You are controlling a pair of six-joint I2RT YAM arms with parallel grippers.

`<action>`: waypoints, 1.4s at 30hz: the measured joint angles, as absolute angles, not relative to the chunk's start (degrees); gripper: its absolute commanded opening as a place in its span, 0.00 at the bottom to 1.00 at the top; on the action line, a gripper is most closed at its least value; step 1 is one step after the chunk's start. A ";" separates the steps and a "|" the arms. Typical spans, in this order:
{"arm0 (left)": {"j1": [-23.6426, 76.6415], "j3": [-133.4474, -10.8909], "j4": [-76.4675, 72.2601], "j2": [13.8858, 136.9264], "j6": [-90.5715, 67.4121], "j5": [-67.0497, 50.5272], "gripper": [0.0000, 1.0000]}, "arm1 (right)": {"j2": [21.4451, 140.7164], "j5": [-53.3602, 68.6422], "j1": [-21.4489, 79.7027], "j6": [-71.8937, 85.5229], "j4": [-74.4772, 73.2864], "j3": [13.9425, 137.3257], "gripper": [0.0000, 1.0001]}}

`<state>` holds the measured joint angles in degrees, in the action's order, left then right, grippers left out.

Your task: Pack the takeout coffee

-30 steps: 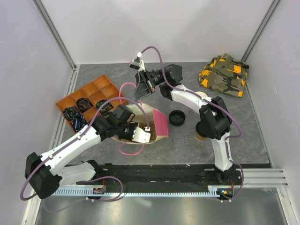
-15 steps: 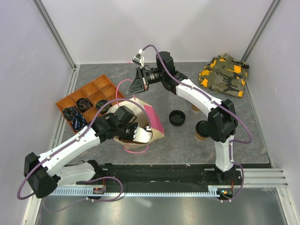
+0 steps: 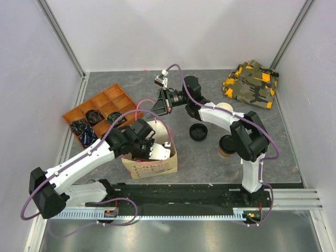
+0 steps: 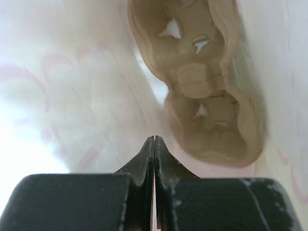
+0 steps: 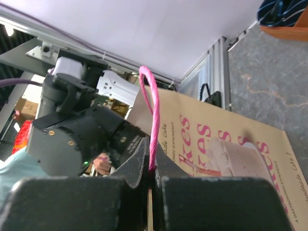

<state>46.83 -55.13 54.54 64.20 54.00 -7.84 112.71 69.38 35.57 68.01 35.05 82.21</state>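
Note:
The takeout coffee (image 3: 224, 152), a tan cup under a black lid, stands right of centre, half hidden by my right arm. A tan paper bag (image 3: 149, 167) with pink print stands upright near the front. My left gripper (image 3: 159, 153) reaches inside it, shut (image 4: 154, 140) with nothing between the fingers. A brown pulp cup carrier (image 4: 207, 86) lies in the bag ahead of those fingers. My right gripper (image 3: 156, 105) is above the bag's far side, shut (image 5: 150, 166) on the bag's pink cord handle (image 5: 153, 110).
A loose black lid (image 3: 198, 132) lies right of the bag. A lidless tan cup (image 3: 225, 107) stands behind my right forearm. An orange compartment tray (image 3: 107, 98) sits at the left, a camouflage cloth (image 3: 252, 84) at the back right.
The bag has gone from lying tilted on its side to standing upright. My right gripper came down a little with the handle. My left gripper stayed inside the bag.

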 measured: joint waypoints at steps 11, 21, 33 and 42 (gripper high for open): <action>49.39 -53.87 53.15 68.75 48.69 -7.64 0.02 | 105.06 70.43 35.40 60.34 34.04 78.56 0.00; 49.39 -45.74 50.17 69.54 48.69 -5.02 0.02 | 102.91 70.06 35.38 45.58 17.30 79.13 0.00; 49.43 -42.74 41.50 77.97 48.86 0.45 0.02 | 102.91 69.14 35.11 41.25 11.99 79.77 0.00; 49.65 -41.56 38.79 79.07 49.45 3.92 0.02 | 102.91 69.14 35.11 39.66 10.15 80.84 0.00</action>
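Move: The left hand is inside the paper bag with its fingers shut; the middle of the cup carrier lies about 5 cm to its right, 1 cm back and some 9 cm below. Outside the bag, the loose black lid sits roughly 24 cm to this hand's right and 9 cm ahead, and the wooden organizer about 20 cm left and 15 cm ahead, both on the table. From the right hand, already holding a bag handle, the carrier is about 12 cm back, 1 cm right and 23 cm down. Down into the bag goes the left hand, about 11 cm, swinging a little back and then forward again and drifting slightly left, its shut fingers turning some 15 degrees nearer to vertical until the tips come against the cup carrier. The right hand keeps its pinch on the pink handle, easing back and right a few centimetres with a brief lift and return, and rolling about its fingers. ##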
